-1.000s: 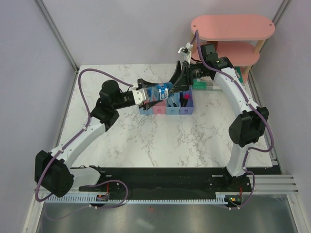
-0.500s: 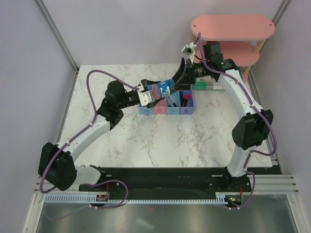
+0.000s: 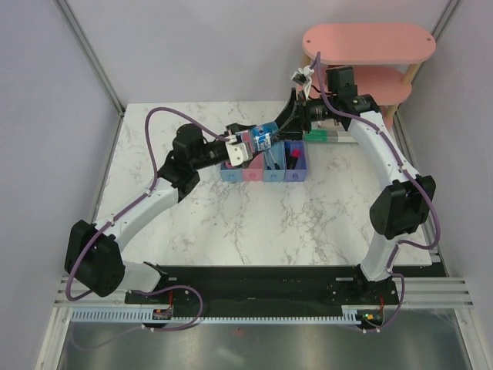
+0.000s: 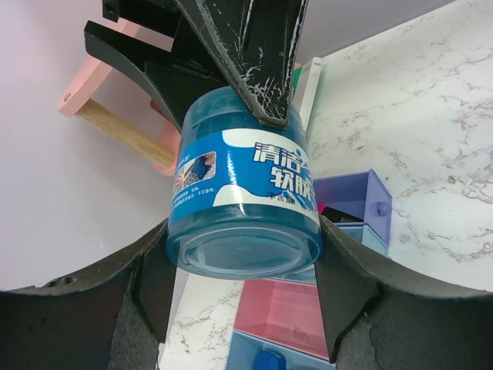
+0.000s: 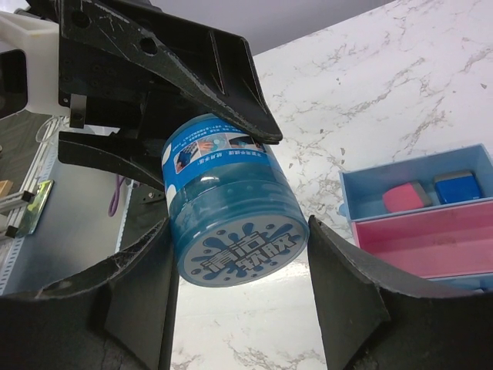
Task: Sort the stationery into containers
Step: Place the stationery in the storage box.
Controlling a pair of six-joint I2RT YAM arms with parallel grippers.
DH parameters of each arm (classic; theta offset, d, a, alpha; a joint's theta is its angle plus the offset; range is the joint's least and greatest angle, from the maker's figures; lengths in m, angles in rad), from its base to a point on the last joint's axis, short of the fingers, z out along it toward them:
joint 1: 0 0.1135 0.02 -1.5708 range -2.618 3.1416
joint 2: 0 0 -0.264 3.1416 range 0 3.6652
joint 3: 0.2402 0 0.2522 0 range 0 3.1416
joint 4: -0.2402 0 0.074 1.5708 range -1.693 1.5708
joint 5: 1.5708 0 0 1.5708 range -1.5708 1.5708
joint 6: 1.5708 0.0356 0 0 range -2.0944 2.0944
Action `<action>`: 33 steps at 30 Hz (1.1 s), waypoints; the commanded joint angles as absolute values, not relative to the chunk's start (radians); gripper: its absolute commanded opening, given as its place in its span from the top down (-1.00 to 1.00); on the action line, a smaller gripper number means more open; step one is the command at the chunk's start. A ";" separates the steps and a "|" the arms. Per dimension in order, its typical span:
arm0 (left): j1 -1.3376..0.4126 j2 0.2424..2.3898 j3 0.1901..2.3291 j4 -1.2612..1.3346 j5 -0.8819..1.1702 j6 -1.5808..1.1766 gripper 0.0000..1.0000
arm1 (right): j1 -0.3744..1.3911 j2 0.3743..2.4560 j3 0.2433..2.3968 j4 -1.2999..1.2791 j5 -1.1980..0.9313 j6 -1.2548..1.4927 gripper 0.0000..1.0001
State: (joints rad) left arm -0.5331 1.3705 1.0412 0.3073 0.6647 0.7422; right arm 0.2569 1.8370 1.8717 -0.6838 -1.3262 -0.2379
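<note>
A round blue jar [image 3: 262,139] with a white and blue label hangs in the air over the containers [image 3: 264,173], a row of four small bins. My left gripper [image 3: 248,146] is shut on its clear bottom end [image 4: 243,254]. My right gripper [image 3: 281,131] is shut on its printed lid end [image 5: 235,250]. In the left wrist view the right gripper's black fingers [image 4: 262,62] clamp the far end of the jar. A pink eraser [image 5: 404,196] and a blue eraser [image 5: 456,187] lie in the light blue bin [image 5: 362,193]. The pink bin [image 4: 285,316] looks empty.
The pink oval two-tier shelf [image 3: 368,42] stands at the back right. A green-edged book [image 3: 327,137] lies just to the back right of the bins. The purple bin [image 3: 296,169] holds a dark item with a pink end. Grey walls close in the table on three sides.
The left arm has stretched forward and to the right, carrying the jar a little back. The right gripper has stayed on the jar's other end.
</note>
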 commanded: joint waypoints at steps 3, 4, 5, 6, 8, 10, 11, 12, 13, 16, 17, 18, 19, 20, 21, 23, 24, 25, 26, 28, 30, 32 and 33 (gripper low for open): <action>-0.572 1.379 1.068 0.348 0.580 0.861 0.96 | 0.308 1.784 1.879 -0.698 -1.529 -0.086 0.08; -0.575 1.371 1.063 0.368 0.578 0.859 0.96 | 0.308 1.790 1.881 -0.696 -1.529 -0.086 -0.03; -0.580 1.367 1.057 0.382 0.578 0.854 0.96 | 0.307 1.799 1.888 -0.696 -1.529 -0.086 -0.17; -0.583 1.361 1.043 0.397 0.578 0.839 0.96 | 0.307 1.807 1.894 -0.696 -1.529 -0.080 -0.41; -0.587 1.344 1.031 0.445 0.581 0.822 0.96 | 0.307 1.827 1.908 -0.699 -1.529 -0.075 -0.60; -0.595 1.335 1.017 0.472 0.581 0.792 0.96 | 0.308 1.838 1.924 -0.699 -1.529 -0.068 -0.78; -0.597 1.324 1.014 0.485 0.587 0.784 0.96 | 0.307 1.848 1.933 -0.699 -1.529 -0.067 -0.82; -0.601 1.321 1.009 0.489 0.589 0.778 0.96 | 0.308 1.855 1.939 -0.699 -1.529 -0.063 -0.89; -0.603 1.318 1.008 0.495 0.588 0.775 0.96 | 0.308 1.858 1.944 -0.699 -1.529 -0.057 -0.91; -0.607 1.307 1.002 0.528 0.581 0.765 0.96 | 0.308 1.871 1.950 -0.701 -1.529 -0.052 -0.93; -0.607 1.304 0.999 0.538 0.574 0.762 0.96 | 0.308 1.871 1.944 -0.701 -1.529 -0.052 -0.93; -0.607 1.299 0.996 0.555 0.571 0.768 0.96 | 0.308 1.870 1.941 -0.698 -1.528 -0.052 -0.93; -0.607 1.299 0.996 0.564 0.558 0.769 0.96 | 0.308 1.870 1.937 -0.698 -1.529 -0.052 -0.93; -0.607 1.296 0.988 0.574 0.554 0.772 0.96 | 0.308 1.871 1.933 -0.698 -1.529 -0.048 -0.94; -0.607 1.292 0.985 0.598 0.546 0.773 0.96 | 0.308 1.868 1.930 -0.696 -1.531 -0.045 -0.94; -0.607 1.286 0.970 0.623 0.525 0.776 0.96 | 0.307 1.864 1.925 -0.686 -1.529 -0.029 -0.95; -0.607 1.281 0.965 0.646 0.517 0.775 0.96 | 0.304 1.861 1.922 -0.680 -1.529 -0.025 -0.96; -0.607 1.273 0.956 0.663 0.503 0.775 0.96 | 0.302 1.853 1.919 -0.670 -1.531 -0.014 -0.96; -0.607 1.270 0.944 0.675 0.497 0.775 0.96 | 0.301 1.850 1.905 -0.645 -1.531 -0.005 -0.96; -0.607 1.263 0.936 0.692 0.483 0.782 0.96 | 0.296 1.839 1.893 -0.615 -1.529 0.043 -0.96; -0.607 1.258 0.920 0.699 0.480 0.788 0.96 | 0.285 1.838 1.893 -0.606 -1.531 0.054 -0.93; -0.607 1.247 0.902 0.704 0.482 0.790 0.96 | 0.276 1.839 1.899 -0.603 -1.531 0.061 -0.90; -0.607 1.243 0.896 0.707 0.485 0.792 0.96 | 0.275 1.841 1.902 -0.604 -1.529 0.066 -0.89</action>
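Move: The jar is already gripped by both hands, one from each side. The middle of the storage box lies about 15 cm ahead of the left hand, 2 cm to its right and some 25 cm below; from the same hand, the pink block is about 13 cm ahead and 9 cm left, and the black-and-red marker 15 cm ahead and 13 cm right. From the right hand the box is roughly 14 cm ahead, 4 cm left and 26 cm below. The right hand opens wide around the lid end of the jar, giving up its squeeze while it draws back about 3 cm, rises a little, shifts slightly left and rolls some 15 degrees about its fingers, with the lid still between the spread fingers. The left hand keeps its grip and carries the jar, first a little back and to the right, then up by about 3.5 cm while returning left, its fingers tipping slightly upward and the wrist rolling about 10 degrees. ##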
